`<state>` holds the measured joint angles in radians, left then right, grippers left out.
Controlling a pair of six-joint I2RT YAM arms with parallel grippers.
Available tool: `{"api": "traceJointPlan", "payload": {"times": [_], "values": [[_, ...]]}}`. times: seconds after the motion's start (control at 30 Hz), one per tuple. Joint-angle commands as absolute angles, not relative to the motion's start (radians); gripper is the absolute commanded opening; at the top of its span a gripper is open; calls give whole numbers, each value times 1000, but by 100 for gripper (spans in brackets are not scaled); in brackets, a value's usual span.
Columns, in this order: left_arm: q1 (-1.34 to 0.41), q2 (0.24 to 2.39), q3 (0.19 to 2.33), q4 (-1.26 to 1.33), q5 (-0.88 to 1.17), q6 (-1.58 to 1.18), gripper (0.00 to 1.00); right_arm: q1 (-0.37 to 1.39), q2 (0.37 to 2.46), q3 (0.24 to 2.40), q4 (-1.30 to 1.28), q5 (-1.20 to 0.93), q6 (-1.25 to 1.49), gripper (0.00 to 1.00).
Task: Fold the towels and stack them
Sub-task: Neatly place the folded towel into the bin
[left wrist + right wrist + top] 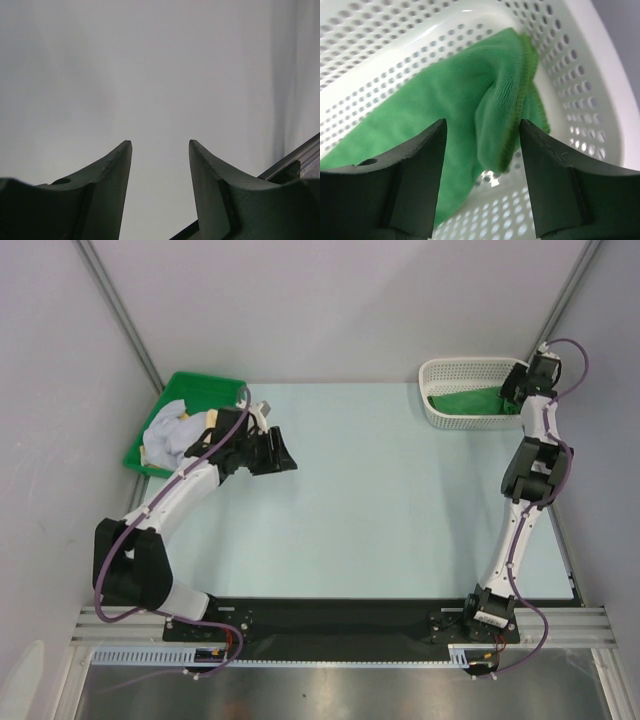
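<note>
A green towel [468,400] lies crumpled inside the white mesh basket [437,371] at the back right. My right gripper [514,390] hangs over the basket's right end. In the right wrist view it [482,122] is open; a loose fold of the green towel [460,85] droops between the fingers, close to the right one, with a gap on the left. A white towel [170,435] lies bunched in the green tray [205,386] at the back left. My left gripper [280,455] sits just right of the tray, open [160,145] with only bare surface between its fingers.
The basket wall [395,30] curves closely around my right gripper. Grey walls close in the table on the left, right and back. The arm bases stand on a black rail [340,625] at the near edge.
</note>
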<state>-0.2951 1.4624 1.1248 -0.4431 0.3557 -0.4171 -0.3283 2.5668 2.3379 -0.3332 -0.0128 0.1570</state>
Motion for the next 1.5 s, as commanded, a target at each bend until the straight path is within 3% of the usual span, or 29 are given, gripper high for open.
{"api": "traceJointPlan", "payload": {"times": [0.0,0.1,0.3,1.1,1.47], "values": [[-291,1407,1129,-433,388,-399,56,-285,2398,2312,-305,-55,141,63],[-291,1393,1137,-454,385,-384,56,-255,2388,2310,-340,-61,135,60],[-291,1362,1131,-465,402,-371,57,-203,2417,2313,-383,-104,167,42],[-285,1381,1126,-453,430,-379,57,-112,2658,2336,-170,-261,615,30],[-285,1376,1121,-460,422,-373,57,-113,2760,2396,-11,-288,778,31]]}}
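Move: The green towel lies in the white basket; its left end is some 21 cm left of the right hand, about 2 cm farther out and 6 cm lower. The towel's middle is roughly 11 cm left, level ahead, 6 cm down, and its bunched right end sits about 3 cm ahead and 5 cm below, straight in front of the fingers. From the left hand, the towel's left end is about 30 cm ahead, 40 cm right and 13 cm down. The towel's left end, by the basket's left wall, is what the right hand goes to: it lifts clear of the bunched end by about 7 cm, sweeps some 20 cm left over the towel, sinks down into the basket, then edges forward. The wrist rolls some 35 degrees, left side rising, and the fingers close to half their gap, ending close above the towel's edge. The left hand rises slightly. ##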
